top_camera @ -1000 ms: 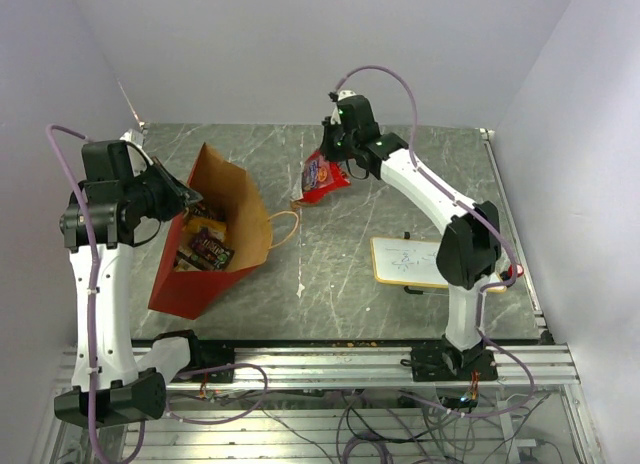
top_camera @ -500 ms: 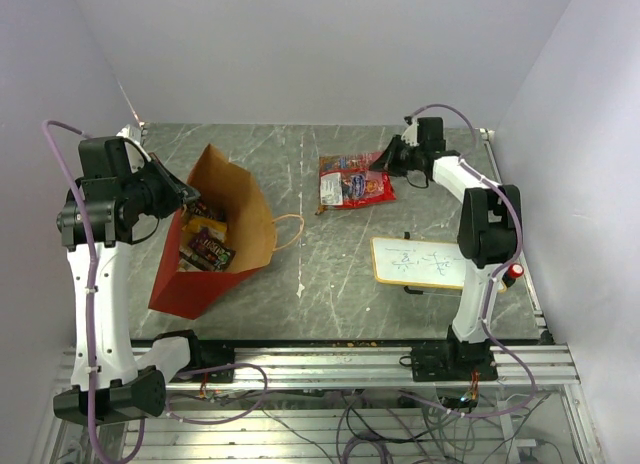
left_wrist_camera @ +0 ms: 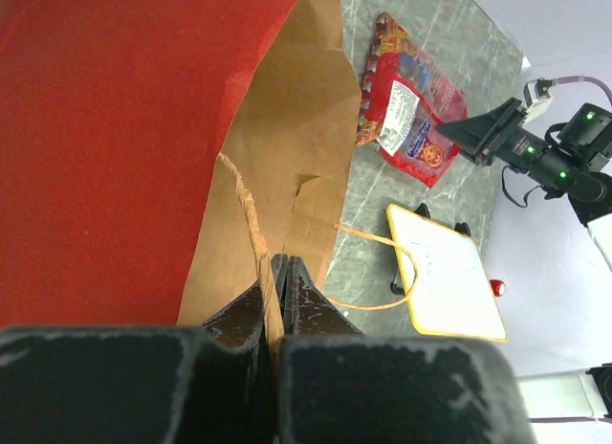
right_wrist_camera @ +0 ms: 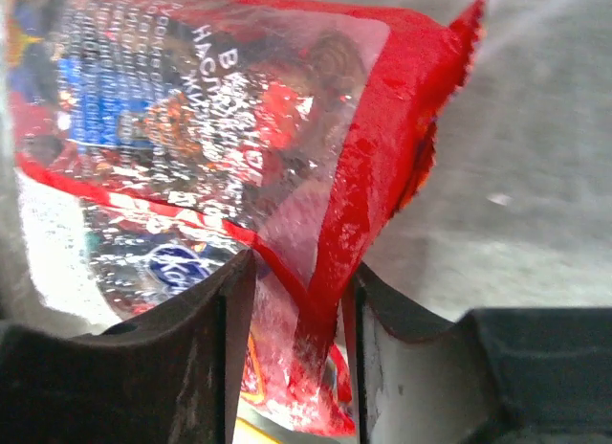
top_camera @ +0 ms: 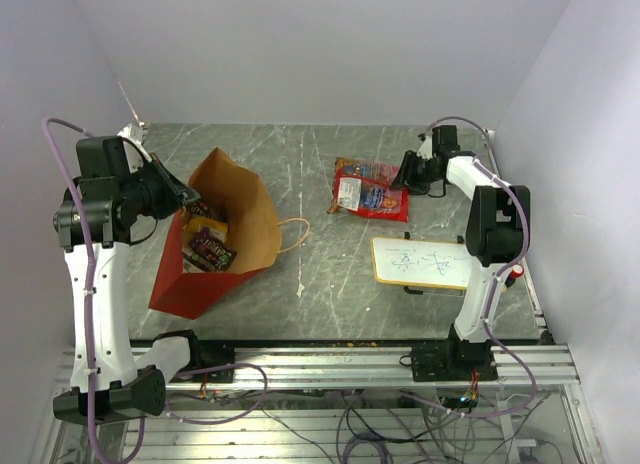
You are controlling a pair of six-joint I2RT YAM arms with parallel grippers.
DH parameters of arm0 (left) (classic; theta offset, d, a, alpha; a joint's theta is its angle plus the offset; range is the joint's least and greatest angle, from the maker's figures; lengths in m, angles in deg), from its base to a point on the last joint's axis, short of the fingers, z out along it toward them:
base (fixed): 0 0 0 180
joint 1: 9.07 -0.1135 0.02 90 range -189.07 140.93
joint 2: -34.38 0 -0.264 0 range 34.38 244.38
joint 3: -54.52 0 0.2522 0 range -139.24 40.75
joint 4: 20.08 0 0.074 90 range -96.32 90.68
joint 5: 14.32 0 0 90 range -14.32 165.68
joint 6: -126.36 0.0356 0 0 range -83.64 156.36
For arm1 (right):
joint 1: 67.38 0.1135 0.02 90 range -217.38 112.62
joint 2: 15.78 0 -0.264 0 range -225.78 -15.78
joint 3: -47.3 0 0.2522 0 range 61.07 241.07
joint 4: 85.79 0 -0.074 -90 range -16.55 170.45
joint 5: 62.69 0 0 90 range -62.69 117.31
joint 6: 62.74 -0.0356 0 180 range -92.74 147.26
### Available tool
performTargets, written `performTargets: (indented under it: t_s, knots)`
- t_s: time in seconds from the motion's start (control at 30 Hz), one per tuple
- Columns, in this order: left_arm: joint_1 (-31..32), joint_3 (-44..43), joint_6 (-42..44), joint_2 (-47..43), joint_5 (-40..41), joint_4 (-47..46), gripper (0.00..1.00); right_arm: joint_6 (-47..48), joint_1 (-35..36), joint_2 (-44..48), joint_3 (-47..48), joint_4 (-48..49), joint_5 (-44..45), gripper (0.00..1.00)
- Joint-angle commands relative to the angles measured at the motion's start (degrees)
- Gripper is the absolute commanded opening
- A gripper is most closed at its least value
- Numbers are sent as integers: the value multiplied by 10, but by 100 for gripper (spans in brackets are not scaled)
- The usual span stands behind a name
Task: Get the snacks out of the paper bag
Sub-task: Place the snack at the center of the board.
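The paper bag (top_camera: 245,219), red outside and brown inside, lies tipped on the left with its mouth facing right. My left gripper (top_camera: 190,196) is shut on one of its twisted handles (left_wrist_camera: 251,224); the fingertips (left_wrist_camera: 298,272) pinch the handle. Dark and yellow snacks (top_camera: 207,246) lie inside the bag. A large flat red snack bag (top_camera: 368,189) rests on the table at the back right. My right gripper (right_wrist_camera: 301,272) stands open around that bag's right edge (right_wrist_camera: 363,205), with gaps on both sides.
A wood-framed white board (top_camera: 422,262) lies near the right arm's base, in front of the red bag. The paper bag's second loop handle (top_camera: 288,232) trails onto the table. A red button (top_camera: 516,271) sits at the right edge.
The right arm carried the red snack bag rightward from beside the paper bag to the back right, laid it down, and its jaws parted. The left gripper has not moved.
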Motion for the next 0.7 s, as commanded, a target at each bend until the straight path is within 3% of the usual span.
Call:
performTargets:
  t_s: [0.0, 0.2, 0.43, 0.67]
  knots:
    - [-3, 8, -5, -21, -36, -13, 7, 53, -12, -2, 42, -142, 127, 47]
    - [-4, 58, -37, -44, -65, -51, 7, 3, 13, 144, -37, -127, 110, 78]
    - [-3, 68, -37, -56, -70, -53, 7, -84, 140, 268, -75, -154, 62, 79]
    - [-3, 71, -37, -70, -67, -48, 7, -258, 336, 319, -102, -50, -51, 79]
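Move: Back and to the left of the right hand stands the paper bag, its middle about 38 cm left, 24 cm nearer the base and 9 cm higher. The red snack pack lies about 7 cm left and 1 cm back, its right edge between the half-open right fingers; the whiteboard is 20 cm back and 9 cm right. From the left hand, the bag's middle is roughly 18 cm below, 4 cm right and 2 cm back. Opening wide to release the red pack's edge, the right hand first slips about 3 cm to its right, off the pack, then climbs and swings back and left towards the paper bag, ending some 17 cm back, left and up from its start, the wrist turning roughly 15 degrees counter-clockwise. The left hand keeps its grip on the bag's handle, drifting about 2 cm right and back. ##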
